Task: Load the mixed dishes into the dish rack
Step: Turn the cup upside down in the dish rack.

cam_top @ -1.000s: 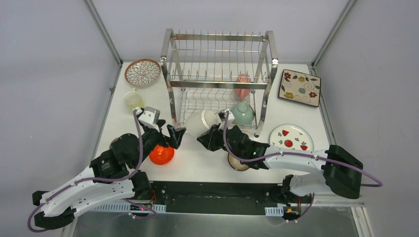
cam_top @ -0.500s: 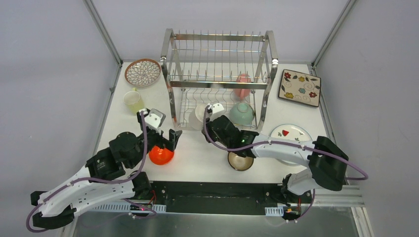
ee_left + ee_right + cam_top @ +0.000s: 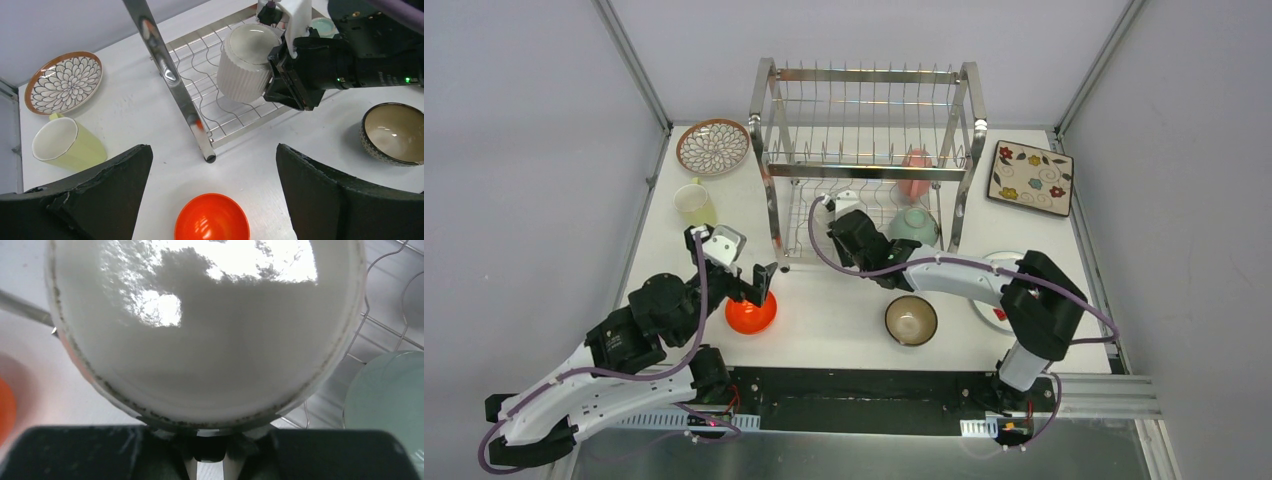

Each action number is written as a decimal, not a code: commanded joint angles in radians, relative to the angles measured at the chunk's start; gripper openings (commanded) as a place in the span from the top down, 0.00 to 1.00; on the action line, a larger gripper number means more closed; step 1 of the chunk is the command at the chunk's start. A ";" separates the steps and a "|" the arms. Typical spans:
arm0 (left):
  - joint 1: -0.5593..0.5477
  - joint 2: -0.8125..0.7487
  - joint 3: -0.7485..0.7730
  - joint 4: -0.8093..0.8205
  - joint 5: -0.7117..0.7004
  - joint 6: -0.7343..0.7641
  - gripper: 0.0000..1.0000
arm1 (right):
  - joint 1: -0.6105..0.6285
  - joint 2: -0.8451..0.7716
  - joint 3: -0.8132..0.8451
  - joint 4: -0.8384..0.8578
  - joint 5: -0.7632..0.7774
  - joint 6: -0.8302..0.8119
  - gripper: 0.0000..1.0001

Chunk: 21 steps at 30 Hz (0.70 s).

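Observation:
The dish rack (image 3: 864, 150) stands at the back middle of the table. My right gripper (image 3: 278, 67) reaches into its lower tier, shut on the handle of a white ribbed mug (image 3: 245, 62) that lies tilted over the wire floor. That mug (image 3: 200, 330) fills the right wrist view, its handle pinched at my right gripper (image 3: 210, 445). A mint bowl (image 3: 914, 228) and a pink cup (image 3: 914, 175) sit in the rack. My left gripper (image 3: 212, 195) hangs open above an orange bowl (image 3: 212, 220) on the table, touching nothing.
A petal-pattern plate (image 3: 713, 146) and a yellow-green cup (image 3: 692, 202) lie left of the rack. A brown bowl (image 3: 911, 320) sits near the front. The square floral plate (image 3: 1030, 177) is at the right; the strawberry plate (image 3: 990, 262) is mostly hidden under my right arm.
My right arm has carried the mug away from the table front and into the rack's lower tier. My left gripper has drawn back a little, still open over the orange bowl.

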 commanded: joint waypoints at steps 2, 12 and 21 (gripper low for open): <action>0.003 -0.019 -0.005 0.001 -0.034 0.040 0.01 | -0.051 0.043 0.124 0.055 0.043 -0.055 1.00; 0.003 -0.050 -0.006 -0.013 -0.012 0.039 0.01 | -0.134 0.151 0.209 0.059 0.056 -0.071 1.00; 0.003 -0.074 -0.013 -0.020 0.010 0.033 0.01 | -0.181 0.273 0.329 0.052 0.155 -0.039 1.00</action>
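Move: My right hand holds the white cup bottom up over the dish rack's lower tier; the free wires I'm taking it to lie about 13 cm straight ahead and some 7 cm below. The green bowl is level with this hand, about 16 cm to its right, and the pink cup stands 11 cm farther out than that bowl. From my idle left hand, that spot is roughly 24 cm ahead, 17 cm to the right and 25 cm below. I carry the cup deeper into the rack with my right hand, about 9 cm forward past the green bowl's left side and in beneath the upper shelf's front bar, sinking some 4 cm towards the lower wires as I go. The wrist turns roughly 10 degrees clockwise and my fingers keep their hold; my empty left hand drifts a little left and up. ##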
